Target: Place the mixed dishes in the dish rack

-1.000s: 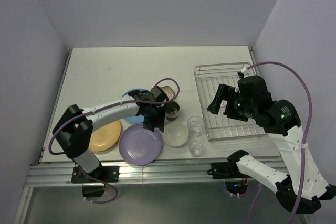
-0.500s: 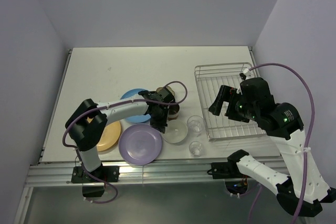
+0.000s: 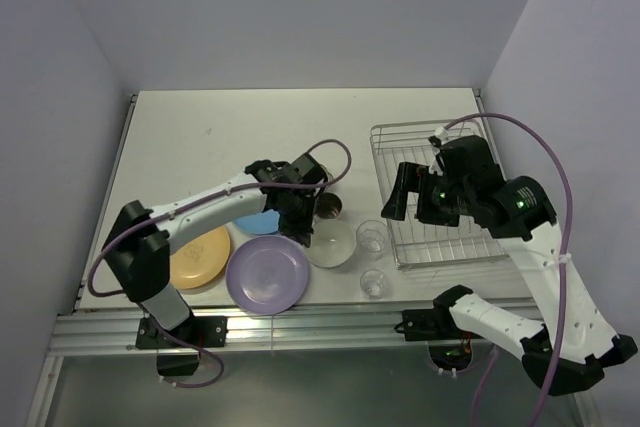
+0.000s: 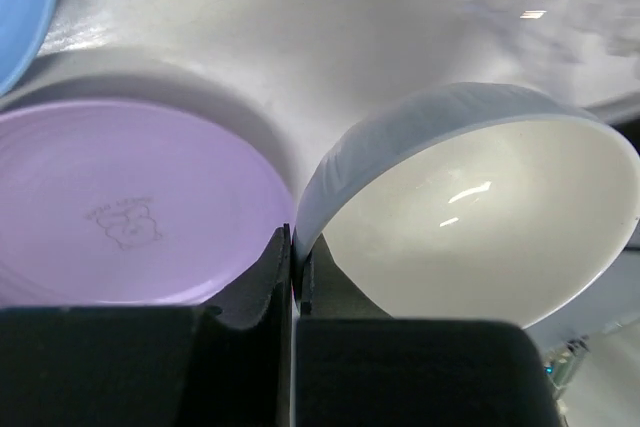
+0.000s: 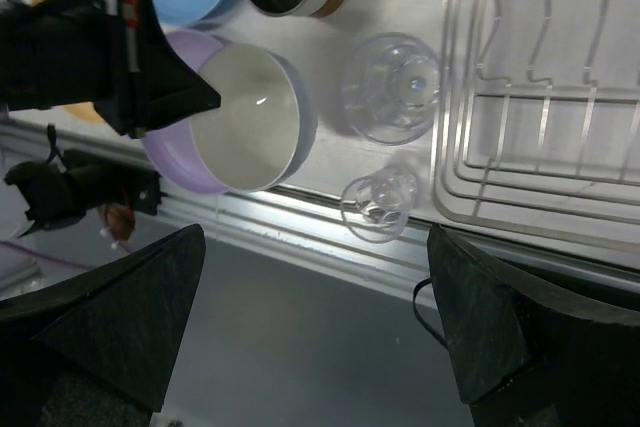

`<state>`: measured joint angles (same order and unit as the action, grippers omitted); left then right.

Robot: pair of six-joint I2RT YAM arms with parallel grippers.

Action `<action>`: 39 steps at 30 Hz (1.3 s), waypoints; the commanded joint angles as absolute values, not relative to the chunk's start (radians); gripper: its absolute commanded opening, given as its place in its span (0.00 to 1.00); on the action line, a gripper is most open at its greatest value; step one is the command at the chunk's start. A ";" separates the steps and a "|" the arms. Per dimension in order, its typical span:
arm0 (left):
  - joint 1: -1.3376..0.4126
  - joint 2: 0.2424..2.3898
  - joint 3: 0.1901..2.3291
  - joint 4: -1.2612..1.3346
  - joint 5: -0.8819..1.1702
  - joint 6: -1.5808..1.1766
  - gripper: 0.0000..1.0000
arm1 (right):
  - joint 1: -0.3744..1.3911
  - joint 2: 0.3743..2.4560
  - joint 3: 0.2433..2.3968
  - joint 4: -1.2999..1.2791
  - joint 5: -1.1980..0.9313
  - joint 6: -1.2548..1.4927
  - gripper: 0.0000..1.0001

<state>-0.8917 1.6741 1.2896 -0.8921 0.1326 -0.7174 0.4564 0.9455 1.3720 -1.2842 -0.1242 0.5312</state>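
My left gripper (image 3: 301,224) is shut on the left rim of the white bowl (image 3: 336,244); the rim (image 4: 300,232) sits pinched between the fingers, and the bowl (image 4: 470,217) looks tipped. The purple plate (image 3: 267,274) lies just left of it, with the orange-yellow plate (image 3: 200,257) and blue plate (image 3: 256,222) further left. The brown cup (image 3: 329,208) stands behind the bowl. Two clear glasses (image 3: 373,238) (image 3: 373,282) stand between the bowl and the dish rack (image 3: 400,142). My right gripper (image 3: 400,199) hangs open and empty above the rack's left edge.
The rack (image 5: 540,97) sits at the table's right side, close to the right wall. The table's metal front rail (image 3: 300,322) runs just beyond the purple plate (image 5: 175,162) and the nearer glass (image 5: 380,202).
My left gripper has closed on the white bowl's rim and the bowl has shifted slightly away from the front edge. The right arm has drifted a little to the left.
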 commanded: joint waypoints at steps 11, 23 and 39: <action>-0.824 1.450 1.548 -0.795 0.422 -0.833 0.00 | 0.325 1.077 1.401 -1.074 -0.655 0.514 0.98; -0.796 1.419 1.494 -0.626 0.488 -0.925 0.00 | 0.287 1.043 1.301 -0.924 -0.808 0.626 0.96; -0.787 1.456 1.496 -0.601 0.497 -0.904 0.00 | 0.281 1.017 1.256 -0.811 -0.779 0.703 0.00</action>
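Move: The bowl hangs from the left fingers by its near-left rim, its middle some 6 cm right, 1 cm back and 3 cm below them. The right gripper waits about 21 cm right and 18 cm above that hand. From the right hand the bowl lies 15 cm left, level with it and roughly 20 cm lower; the large glass is about 5 cm left, 1 ahead and 23 below, and the dish rack's middle some 10 cm right, 12 ahead and 23 below. The left hand keeps its rim pinch and lifts the bowl about 18 cm, quickly at first and then easing off, while drifting some 6 cm right towards the right gripper and rolling roughly 35 degrees so its fingertips swing to the right. The right hand comes about 8 cm left to meet the bowl, also rising a few centimetres and rolling its fingertips leftward some 30 degrees, then partly closes its wide-open fingers around the bowl's right side, one at the mouth side and one at the underside by the foot. ##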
